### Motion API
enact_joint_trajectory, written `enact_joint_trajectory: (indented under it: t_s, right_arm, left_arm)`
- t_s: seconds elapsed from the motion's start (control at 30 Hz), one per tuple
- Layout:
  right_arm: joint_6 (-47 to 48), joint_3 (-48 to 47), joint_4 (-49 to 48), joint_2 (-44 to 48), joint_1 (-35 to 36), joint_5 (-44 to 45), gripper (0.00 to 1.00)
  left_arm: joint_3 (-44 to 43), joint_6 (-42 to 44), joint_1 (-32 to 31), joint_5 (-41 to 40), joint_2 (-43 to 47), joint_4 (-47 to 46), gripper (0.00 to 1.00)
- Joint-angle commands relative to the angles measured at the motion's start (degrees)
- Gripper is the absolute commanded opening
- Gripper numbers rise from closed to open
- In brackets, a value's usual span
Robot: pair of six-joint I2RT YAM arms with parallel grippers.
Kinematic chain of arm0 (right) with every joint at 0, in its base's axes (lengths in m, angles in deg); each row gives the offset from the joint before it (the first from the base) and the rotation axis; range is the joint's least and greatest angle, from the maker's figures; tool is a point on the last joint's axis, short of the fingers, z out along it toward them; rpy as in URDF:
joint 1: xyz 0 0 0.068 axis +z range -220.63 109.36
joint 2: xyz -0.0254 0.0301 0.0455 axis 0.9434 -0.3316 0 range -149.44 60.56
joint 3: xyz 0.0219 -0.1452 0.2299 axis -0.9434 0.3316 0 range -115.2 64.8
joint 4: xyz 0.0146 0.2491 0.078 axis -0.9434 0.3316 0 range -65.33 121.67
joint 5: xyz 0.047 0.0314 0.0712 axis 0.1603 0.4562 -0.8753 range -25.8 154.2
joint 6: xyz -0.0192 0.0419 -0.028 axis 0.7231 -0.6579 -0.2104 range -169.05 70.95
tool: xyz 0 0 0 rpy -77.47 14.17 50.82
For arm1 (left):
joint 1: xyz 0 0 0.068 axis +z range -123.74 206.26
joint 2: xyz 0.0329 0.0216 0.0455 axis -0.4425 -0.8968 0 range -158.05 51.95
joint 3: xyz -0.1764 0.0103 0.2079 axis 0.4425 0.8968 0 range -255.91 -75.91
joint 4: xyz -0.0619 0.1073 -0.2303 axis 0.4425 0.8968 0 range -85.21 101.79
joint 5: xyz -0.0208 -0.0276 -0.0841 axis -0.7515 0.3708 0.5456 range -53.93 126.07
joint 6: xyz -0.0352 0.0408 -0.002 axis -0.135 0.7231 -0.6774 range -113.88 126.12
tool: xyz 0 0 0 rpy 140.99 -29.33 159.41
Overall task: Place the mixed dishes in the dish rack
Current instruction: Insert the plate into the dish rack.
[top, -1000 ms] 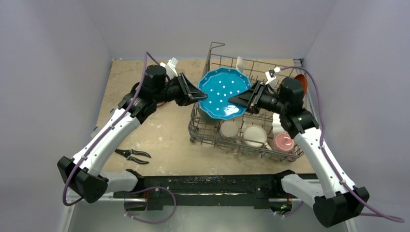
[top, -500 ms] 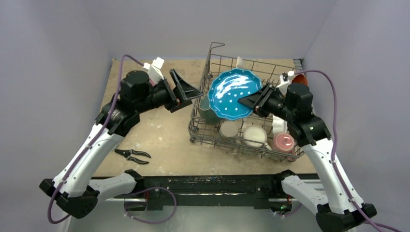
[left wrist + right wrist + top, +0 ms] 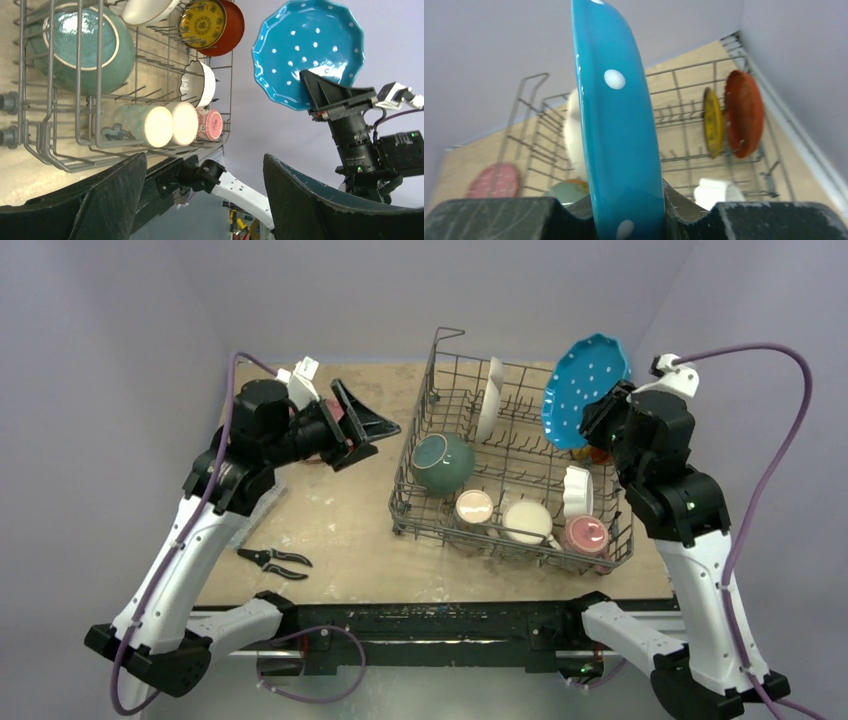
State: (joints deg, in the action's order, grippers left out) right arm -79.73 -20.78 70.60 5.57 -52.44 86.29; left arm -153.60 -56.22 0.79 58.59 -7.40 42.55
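Observation:
My right gripper [image 3: 626, 210] is shut on the rim of a blue white-dotted plate [image 3: 585, 388], which it holds on edge in the air over the far right of the dish rack [image 3: 430, 512]. The left wrist view shows that plate [image 3: 307, 47] in the right gripper [image 3: 327, 95]. Just left of the rack, my left gripper [image 3: 372, 435] stands open and empty above the table. In the rack are a teal bowl [image 3: 443, 462], an upright white plate [image 3: 488, 400], two cream mugs [image 3: 473, 508], a pink mug [image 3: 585, 535] and a small white bowl [image 3: 577, 490].
Black-handled pliers [image 3: 272, 560] lie on the table near the left front. An orange plate [image 3: 743, 112] and a yellow one [image 3: 713, 122] stand upright at the rack's far right. A pink plate [image 3: 494, 181] lies on the table left of the rack.
The left gripper let go of the blue plate, opened and drew back to the left. The right arm carried the plate up and to the right, turning it on edge.

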Motion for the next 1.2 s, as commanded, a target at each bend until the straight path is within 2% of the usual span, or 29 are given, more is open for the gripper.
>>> enact_joint_trajectory:
  t_s: [0.0,0.17,0.3,0.47,0.57,0.97,1.17]
  right_arm:
    - [15.84,1.3,-13.26,-3.27,-0.14,9.84,0.0]
    - [18.73,4.39,-21.48,-8.44,-1.78,9.23,0.0]
    - [22.54,4.55,-24.42,-13.06,-4.14,7.5,0.0]
    - [26.73,3.48,-27.72,-18.42,-6.93,7.68,0.0]
    - [27.89,2.9,-28.17,-21.54,-8.42,7.15,0.0]
    - [27.65,-0.05,-28.08,-28.6,-9.89,8.35,0.0]
    - [24.37,-0.2,-25.96,-31.12,-9.93,11.46,0.0]
  left_arm:
    - [-11.25,9.96,0.94,4.52,-5.09,5.95,0.84]
    - [-18.85,20.41,1.25,3.47,-6.7,14.43,0.83]
    - [-17.69,25.87,2.73,2.15,-6.52,18.47,0.83]
    - [-11.24,27.44,6.82,5.9,-4.76,15.65,0.83]
    - [-10.43,28.77,9.45,7.24,-4.84,15.78,0.83]
    - [-13.82,32.07,9.83,5.16,-6.42,18.46,0.83]
    - [-11.54,32.57,9.87,4.09,-4.79,18.71,0.83]
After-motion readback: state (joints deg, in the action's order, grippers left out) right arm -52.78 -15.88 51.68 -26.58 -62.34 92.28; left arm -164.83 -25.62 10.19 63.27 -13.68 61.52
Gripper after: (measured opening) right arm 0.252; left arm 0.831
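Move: The right hand holds the blue plate. The free place for it in the rack lies about 19 cm ahead of that hand, 7 cm right and 27 cm below. The yellow plate stands some 4 cm right of that place, the orange plate 9 cm right and 2 cm farther out; the white plate stands about 19 cm to its left, level with it. From the left hand, the place is roughly 23 cm ahead, 41 cm right, 25 cm below. Still pinching the blue plate by its edge, the right hand carries it down and forward, about 16 cm each way, drifting some 6 cm right towards the gap beside the yellow plate and slowing at the end. The wrist tips down and rolls its left side down, standing the plate on edge. The left hand, open and empty, rises, then sinks slightly below its start as it backs leftward from the rack. ##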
